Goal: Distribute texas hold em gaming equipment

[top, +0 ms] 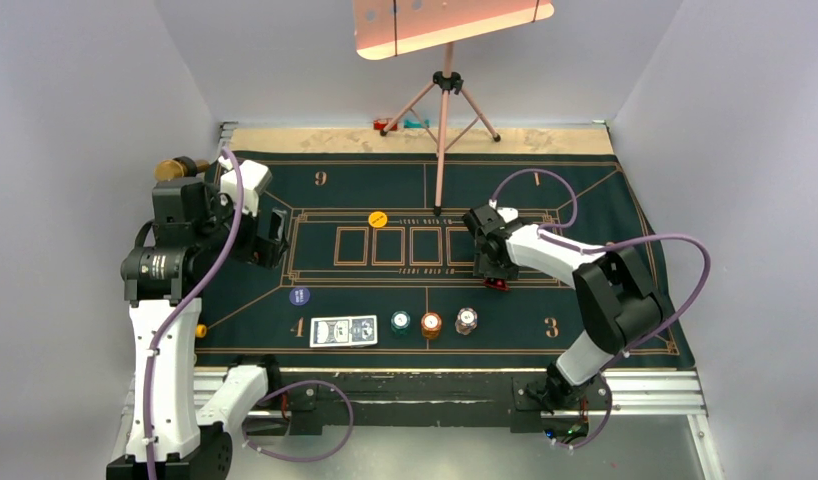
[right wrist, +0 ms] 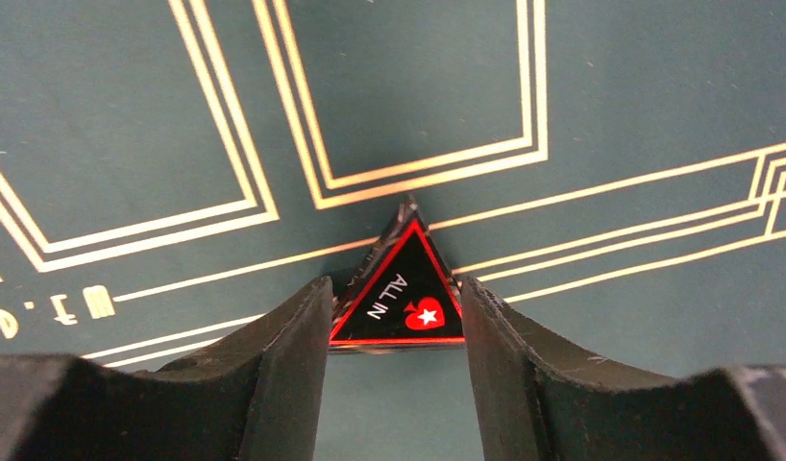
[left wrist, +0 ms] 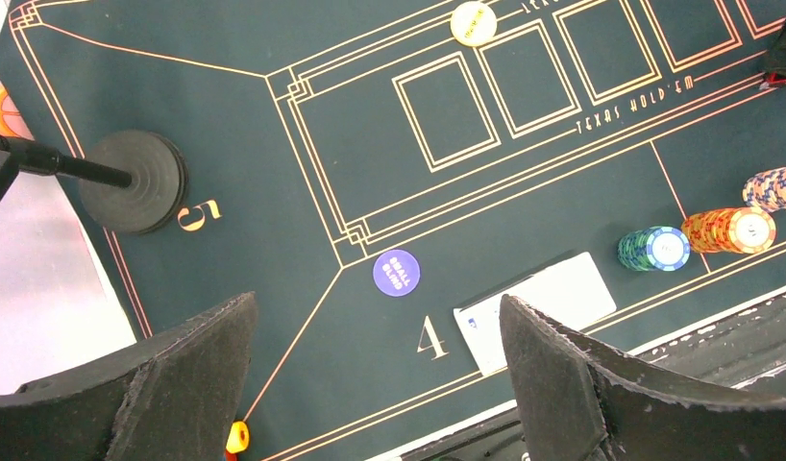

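A black triangular marker (right wrist: 399, 298) reading "ALL IN" sits between my right gripper's (right wrist: 394, 288) fingers, which press on its two base corners just above the dark green mat (top: 585, 190). From above, that gripper (top: 495, 275) is right of the card boxes with the marker (top: 498, 286) under it. My left gripper (top: 270, 235) hangs open and empty at the left, its jaws (left wrist: 378, 303) wide apart. Playing cards (top: 343, 331) lie by number 4, beside teal (top: 400, 322), orange (top: 431, 325) and white (top: 466, 320) chip stacks. A blue disc (top: 299, 296) and a yellow disc (top: 378, 218) rest on the mat.
A tripod (top: 443, 120) stands at the mat's far edge, one leg reaching the centre line, with a pink panel overhead. A black round base with a rod (left wrist: 135, 181) sits by number 5. A small yellow piece (left wrist: 237, 438) lies at the mat's left edge. Grey walls enclose the table.
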Available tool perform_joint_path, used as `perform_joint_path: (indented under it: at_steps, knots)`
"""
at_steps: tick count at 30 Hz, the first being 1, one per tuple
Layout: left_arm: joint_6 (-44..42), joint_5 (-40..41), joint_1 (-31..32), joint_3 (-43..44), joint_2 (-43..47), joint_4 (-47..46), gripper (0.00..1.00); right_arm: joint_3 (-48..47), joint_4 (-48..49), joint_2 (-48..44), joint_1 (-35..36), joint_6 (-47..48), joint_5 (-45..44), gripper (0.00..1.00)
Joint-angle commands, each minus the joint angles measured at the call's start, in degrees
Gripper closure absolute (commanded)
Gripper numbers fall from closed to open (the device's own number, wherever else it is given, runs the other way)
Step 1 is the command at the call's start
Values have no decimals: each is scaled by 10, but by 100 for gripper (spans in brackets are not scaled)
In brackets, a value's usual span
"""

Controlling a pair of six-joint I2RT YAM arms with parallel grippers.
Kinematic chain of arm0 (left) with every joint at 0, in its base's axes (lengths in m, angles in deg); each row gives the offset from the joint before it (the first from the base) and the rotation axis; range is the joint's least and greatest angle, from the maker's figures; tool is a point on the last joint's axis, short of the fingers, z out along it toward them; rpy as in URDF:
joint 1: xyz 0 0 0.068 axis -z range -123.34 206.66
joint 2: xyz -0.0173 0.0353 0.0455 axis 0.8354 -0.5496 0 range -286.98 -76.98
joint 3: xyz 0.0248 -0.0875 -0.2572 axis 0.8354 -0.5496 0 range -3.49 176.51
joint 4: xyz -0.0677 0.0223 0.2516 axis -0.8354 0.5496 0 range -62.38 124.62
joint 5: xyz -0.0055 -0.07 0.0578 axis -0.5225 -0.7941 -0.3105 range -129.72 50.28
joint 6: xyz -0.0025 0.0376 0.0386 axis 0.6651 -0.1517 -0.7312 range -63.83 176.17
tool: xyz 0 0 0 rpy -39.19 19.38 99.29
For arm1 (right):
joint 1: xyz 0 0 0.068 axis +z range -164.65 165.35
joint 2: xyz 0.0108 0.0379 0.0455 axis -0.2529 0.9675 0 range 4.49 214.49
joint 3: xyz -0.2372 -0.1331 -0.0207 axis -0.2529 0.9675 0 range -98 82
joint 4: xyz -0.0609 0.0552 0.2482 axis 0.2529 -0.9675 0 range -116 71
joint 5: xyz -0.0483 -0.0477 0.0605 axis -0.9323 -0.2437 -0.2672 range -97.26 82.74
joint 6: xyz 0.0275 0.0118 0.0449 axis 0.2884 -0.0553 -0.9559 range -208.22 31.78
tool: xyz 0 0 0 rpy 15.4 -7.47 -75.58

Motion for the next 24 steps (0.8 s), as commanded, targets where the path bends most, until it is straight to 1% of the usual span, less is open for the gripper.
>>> perform_joint_path:
  at_steps: [1, 5, 9, 11, 13, 14, 18, 20, 24]
  knots:
    - [-10, -8, -3, 22, -3, 2, 0, 5, -72, -22, -6, -41, -37, 48]
    - [-9, -15, -3, 15, 1, 5, 0, 3, -82, -52, -6, -48, -61, 50]
    - [-6, -21, -4, -5, 8, 2, 0, -33, -82, -107, -3, -2, -73, 47]
    - [-4, -22, -3, -16, 12, 2, 0, -52, -64, -144, 5, 31, -49, 43]
    - [-1, -24, -3, -28, 15, 1, 0, -73, -40, -173, 25, 63, -14, 36]
    - [0, -23, -4, -35, 16, -1, 0, -86, -35, -180, 52, 74, -4, 31]
    - [7, -14, -3, -51, 19, -8, 0, -135, -35, -160, 184, 111, -19, 12]
    - [9, -15, -3, -55, 21, -9, 0, -139, -19, -148, 233, 129, -1, 8]
    - [15, -12, -3, -60, 25, -10, 0, -118, 32, -136, 290, 155, 63, 6]
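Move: The right fingers, almost on the cloth, still pinch the red ALL IN triangle; its resting place is about 2 cm back and 2 cm to the right. From this hand the pale chip stack stands some 9 cm back and 6 cm left, the orange stack 9 cm back and 14 cm left, the green one 9 cm back and 20 cm left. From the left hand, the triangle lies about 7 cm ahead, 44 cm right and 28 cm below. Still pinching the ALL IN triangle, the right hand drags it a couple of centimetres back and to the right, then opens and lifts clear. It climbs about 16 cm and sweeps some 18 cm left over to the chip stacks, drawing back a little late on, fingers spreading nearly wide while the wrist turns roughly 35 degrees counter-clockwise. The empty, open left hand sinks 3 cm. ##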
